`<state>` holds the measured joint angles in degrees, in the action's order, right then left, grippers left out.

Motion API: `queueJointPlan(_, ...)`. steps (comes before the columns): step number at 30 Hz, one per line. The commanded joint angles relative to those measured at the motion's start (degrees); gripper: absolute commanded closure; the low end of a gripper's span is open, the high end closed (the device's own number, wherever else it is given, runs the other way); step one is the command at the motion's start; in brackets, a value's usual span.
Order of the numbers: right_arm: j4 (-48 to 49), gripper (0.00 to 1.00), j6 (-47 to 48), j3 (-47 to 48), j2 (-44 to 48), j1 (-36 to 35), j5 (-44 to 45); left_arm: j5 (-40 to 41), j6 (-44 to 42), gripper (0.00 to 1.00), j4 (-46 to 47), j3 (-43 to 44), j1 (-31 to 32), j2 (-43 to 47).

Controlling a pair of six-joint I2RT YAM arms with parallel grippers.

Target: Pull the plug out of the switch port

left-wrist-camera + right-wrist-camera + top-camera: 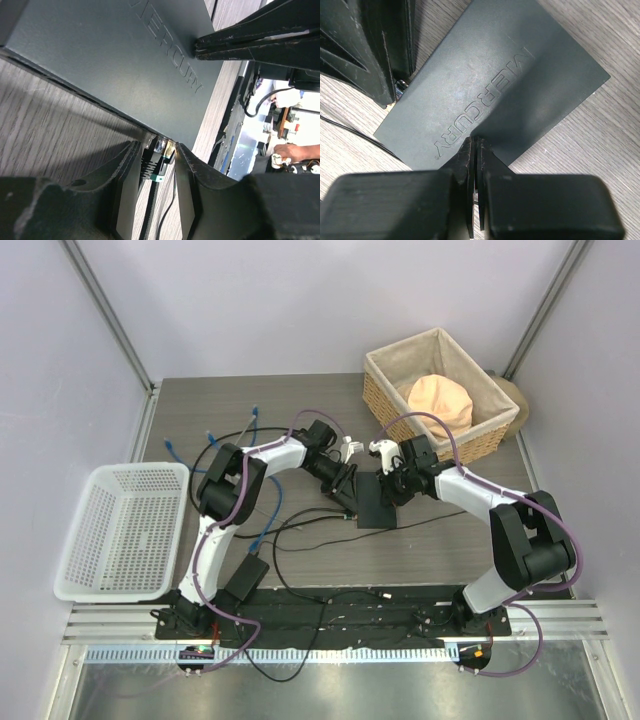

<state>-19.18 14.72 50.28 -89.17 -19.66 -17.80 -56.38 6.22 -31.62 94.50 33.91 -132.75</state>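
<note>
The switch (378,506) is a flat dark-grey box marked MERCURY (115,65) (490,85), lying mid-table. A black plug (159,159) with a clear tip and a teal mark sits in a port on its narrow left edge. My left gripper (158,147) (347,500) is part open round this plug, one finger on each side. My right gripper (475,141) (393,490) is shut with nothing in it. Its tips press down on the switch's top near the edge opposite the ports, and it also shows in the left wrist view (240,42).
A wicker basket (385,375) holding a peach-coloured thing stands at the back right. A white plastic basket (125,530) sits at the left. Loose cables with blue plugs (255,418) lie behind the left arm. A black adapter brick (248,575) lies near its base.
</note>
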Motion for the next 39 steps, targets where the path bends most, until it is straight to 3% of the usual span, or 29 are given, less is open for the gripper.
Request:
queueJointPlan(1, -4.4, 0.99, 1.0, -2.8, -0.9, 0.1, 4.4, 13.0, -1.5, 0.6, -0.6, -1.2, 2.1, -2.9)
queueJointPlan(20, -3.8, 0.99, 1.0, -2.7, -1.4, 0.1, 4.7, 11.7, -4.1, 0.78, -0.3, -2.1, 2.3, -3.6)
queueJointPlan(25, -3.6, 0.99, 1.1, -2.7, -1.4, 0.1, 4.7, 14.2, -3.6, 1.0, -0.3, -2.3, 2.4, -3.5)
queueJointPlan(33, -3.6, 0.99, 1.2, -2.7, -1.5, 0.1, 4.9, 9.9, -10.6, 1.0, -9.1, 2.8, 1.2, -4.7)
queueJointPlan(39, -2.9, 0.99, 1.2, -2.9, -1.5, 0.1, 4.8, 10.9, -7.4, 1.0, -6.8, -0.2, 2.1, -3.7)
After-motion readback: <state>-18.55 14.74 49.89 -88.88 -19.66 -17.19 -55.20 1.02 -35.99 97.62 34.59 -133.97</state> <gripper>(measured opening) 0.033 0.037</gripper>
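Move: The plug, still in the switch port, lies just at the left hand's open fingertips, about 1 cm back and 1 cm below the hand point. The switch's middle is roughly 6 cm to this hand's right and 2 cm ahead, and a thin cable crosses some 5 cm back and 3 cm to the right. From the right hand, the plug is about 6 cm left, 2 cm back and 2 cm lower. Almost in place, sinking less than half a centimetre, the left hand closes its fingers from about two-fifths open to fully shut at the plug by the switch's left edge, its wrist turning only some 5 degrees. The pads end against each other without the plug between them. The right hand stays put, its shut fingertips still resting on the switch's top. ##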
